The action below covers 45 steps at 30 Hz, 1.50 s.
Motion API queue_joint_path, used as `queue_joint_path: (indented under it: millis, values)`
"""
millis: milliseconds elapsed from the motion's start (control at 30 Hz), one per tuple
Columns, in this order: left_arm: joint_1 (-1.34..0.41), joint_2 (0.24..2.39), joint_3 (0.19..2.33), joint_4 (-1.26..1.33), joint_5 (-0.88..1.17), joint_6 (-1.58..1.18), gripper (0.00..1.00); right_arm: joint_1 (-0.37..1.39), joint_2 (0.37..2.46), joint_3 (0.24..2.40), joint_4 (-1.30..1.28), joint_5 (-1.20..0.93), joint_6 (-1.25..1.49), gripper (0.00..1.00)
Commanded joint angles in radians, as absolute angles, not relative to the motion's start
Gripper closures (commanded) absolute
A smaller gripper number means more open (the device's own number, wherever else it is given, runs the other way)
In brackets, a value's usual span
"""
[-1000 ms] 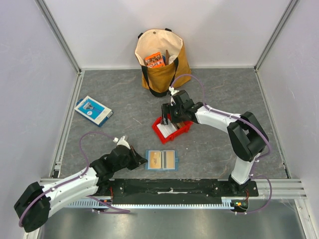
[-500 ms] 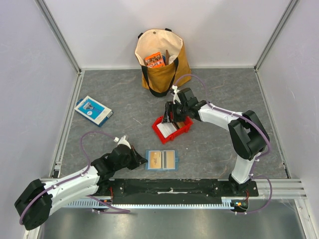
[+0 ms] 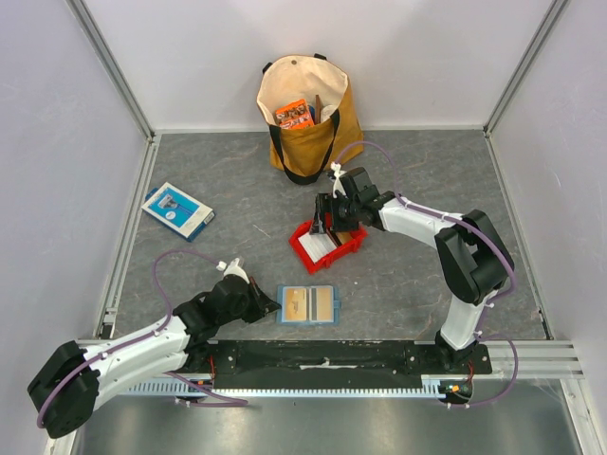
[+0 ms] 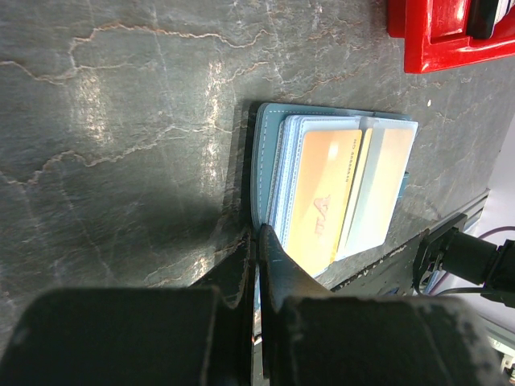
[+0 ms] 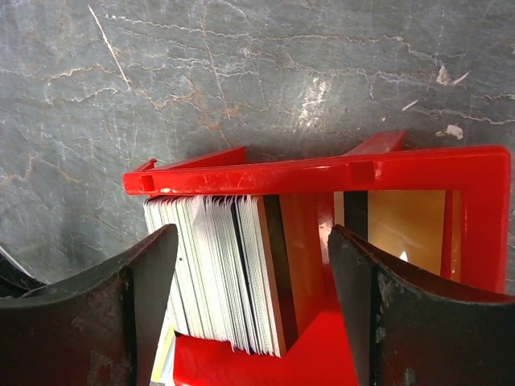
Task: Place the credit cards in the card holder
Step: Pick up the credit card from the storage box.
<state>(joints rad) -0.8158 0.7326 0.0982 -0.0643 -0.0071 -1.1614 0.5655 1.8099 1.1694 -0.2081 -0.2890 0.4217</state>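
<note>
The teal card holder (image 3: 308,305) lies open near the front edge, with orange-tan cards (image 4: 322,193) in its pockets. My left gripper (image 3: 273,305) is shut, and its tips (image 4: 257,235) pinch the holder's (image 4: 269,153) left edge. A stack of white-grey credit cards (image 5: 217,265) stands on edge in the red bin (image 5: 322,173). My right gripper (image 5: 251,233) hangs open over that bin (image 3: 327,245), one finger (image 5: 137,297) left of the stack and the other (image 5: 378,305) to its right. The right gripper holds nothing. A tan card (image 5: 402,225) lies in the bin's other compartment.
A tan tote bag (image 3: 305,114) with packets inside stands at the back. A blue-and-white flat box (image 3: 177,209) lies at the left. Metal rails and white walls close in the grey mat on all sides.
My right gripper has shifted slightly right and back over the red bin, its jaws staying wide. The left arm and the card holder have not moved.
</note>
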Motion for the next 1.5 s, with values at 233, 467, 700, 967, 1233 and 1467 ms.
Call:
queue_joint_path:
  millis: [233, 467, 700, 967, 1233, 1467]
  values:
    - [-0.816, 0.733, 0.127, -0.037, -0.026, -1.151, 0.98, 0.563, 1.807, 1.166, -0.218, -0.386, 0.39, 0.19]
    - [-0.818, 0.733, 0.129, -0.037, -0.025, -1.152, 0.98, 0.563, 1.801, 1.189, -0.221, -0.442, 0.397, 0.36]
    - [-0.816, 0.73, 0.126, -0.038, -0.026, -1.15, 0.98, 0.563, 1.781, 1.19, -0.224, -0.442, 0.402, 0.46]
    - [-0.816, 0.733, 0.126, -0.034, -0.025, -1.149, 0.98, 0.56, 1.775, 1.187, -0.229, -0.442, 0.402, 0.64]
    - [-0.816, 0.738, 0.126, -0.028, -0.023, -1.15, 0.98, 0.552, 1.767, 1.189, -0.227, -0.463, 0.402, 0.77]
    - [-0.816, 0.739, 0.123, -0.026, -0.021, -1.149, 0.98, 0.538, 1.761, 1.181, -0.23, -0.471, 0.396, 0.8]
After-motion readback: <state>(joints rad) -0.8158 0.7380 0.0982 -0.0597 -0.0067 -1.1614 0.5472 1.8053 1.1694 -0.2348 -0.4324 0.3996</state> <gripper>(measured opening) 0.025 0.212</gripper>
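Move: The brown credit card at the end of the upright stack in the red storage box lies about 1 cm to the right of the open right gripper and 2 cm below it, level fore and aft. The white cards' middle is 2 cm back and 2 cm left of the gripper; the loose brown cards are 2 cm ahead and 5 cm right. The card holder sits some 17 cm back and 5 cm left. From the left hand, the brown card is roughly 17 cm ahead and 14 cm right. Draw the right gripper back about 1.5 cm and slightly left, turning it a few degrees counter-clockwise, so that it shifts the storage box along. Then hold it there and close the wide-open fingers most of the way around the brown card at the stack's end, easing up by about half a centimetre as they finish. Keep the left gripper still at the card holder's left edge. ##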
